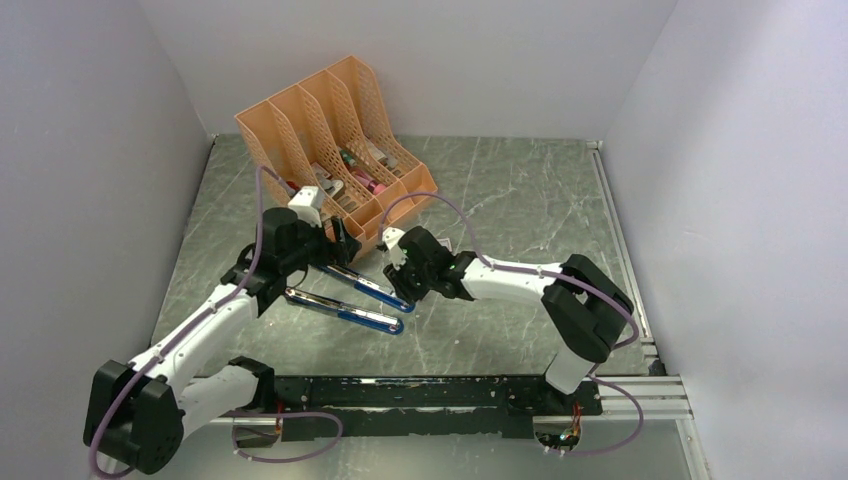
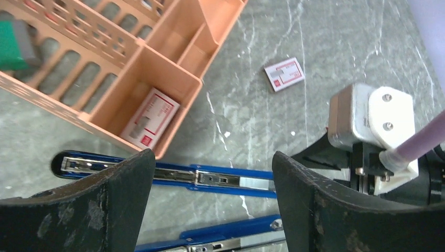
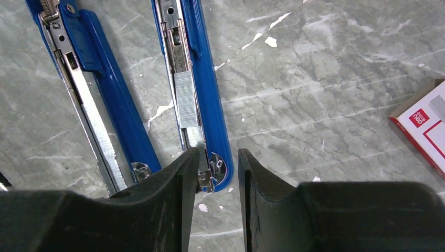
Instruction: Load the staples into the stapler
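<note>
Two blue staplers lie swung open on the table, side by side [image 3: 207,84]. A silvery block of staples [image 3: 186,100] sits in the metal channel of the one nearer the organizer, also visible as the staples [image 2: 256,182] from the left wrist. My right gripper [image 3: 218,157] straddles that stapler's rounded tip with its jaws partly open; one finger touches the metal end and a sliver of gap shows at the other. My left gripper [image 2: 211,155] hovers wide open above the staplers [image 2: 210,178], holding nothing.
An orange desk organizer [image 1: 330,140] stands just behind the staplers, with a white-and-red box [image 2: 150,118] in its nearest compartment. Another small white-and-red box [image 2: 284,74] lies on the marble table, also at the right wrist view's edge [image 3: 422,134]. Walls enclose three sides.
</note>
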Action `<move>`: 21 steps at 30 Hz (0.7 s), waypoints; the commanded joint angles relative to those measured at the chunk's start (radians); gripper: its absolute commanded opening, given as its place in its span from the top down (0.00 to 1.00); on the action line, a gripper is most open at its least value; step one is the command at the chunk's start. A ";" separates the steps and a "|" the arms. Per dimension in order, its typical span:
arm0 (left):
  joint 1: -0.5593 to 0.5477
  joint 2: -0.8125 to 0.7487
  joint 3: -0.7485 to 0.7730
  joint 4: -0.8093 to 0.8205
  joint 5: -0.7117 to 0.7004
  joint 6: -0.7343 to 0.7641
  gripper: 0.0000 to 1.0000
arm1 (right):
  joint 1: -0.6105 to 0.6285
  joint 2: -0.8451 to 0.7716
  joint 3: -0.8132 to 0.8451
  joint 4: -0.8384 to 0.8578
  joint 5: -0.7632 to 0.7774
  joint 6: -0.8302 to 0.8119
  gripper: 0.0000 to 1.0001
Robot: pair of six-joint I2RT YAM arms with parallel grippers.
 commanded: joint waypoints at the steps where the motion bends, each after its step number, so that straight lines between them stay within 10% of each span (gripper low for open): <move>1: -0.053 -0.007 -0.046 0.039 -0.065 -0.076 0.16 | -0.012 -0.015 -0.035 0.032 -0.019 0.023 0.62; 10: -0.153 -0.074 -0.134 0.139 -0.007 -0.168 0.38 | -0.013 -0.018 -0.049 0.043 -0.041 0.034 0.64; 21: -0.248 0.049 -0.168 0.224 0.006 -0.139 0.43 | -0.013 -0.020 -0.064 0.046 -0.050 0.053 0.67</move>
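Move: The left hand is open and empty above the far stapler, whose middle lies about 5 cm to its right, 1 cm back and roughly 13 cm below. The near stapler is some 8 cm back and 1 cm right, the organiser's nearest bin about 7 cm ahead and 2 cm right, and the staples box about 7 cm ahead and 22 cm right. From the right hand, the far stapler's middle lies some 9 cm left, 3 cm ahead and 3 cm below. The left hand swings about 6 cm to its right and 5 cm back while sinking some 4 to 5 cm in two stages, with a level stretch between, down towards the far stapler's staple-strip half and the waiting right fingers. On the way it turns roughly 10 degrees clockwise and its fingers narrow from nearly wide open to a bit over half, with no contact yet to be seen. ##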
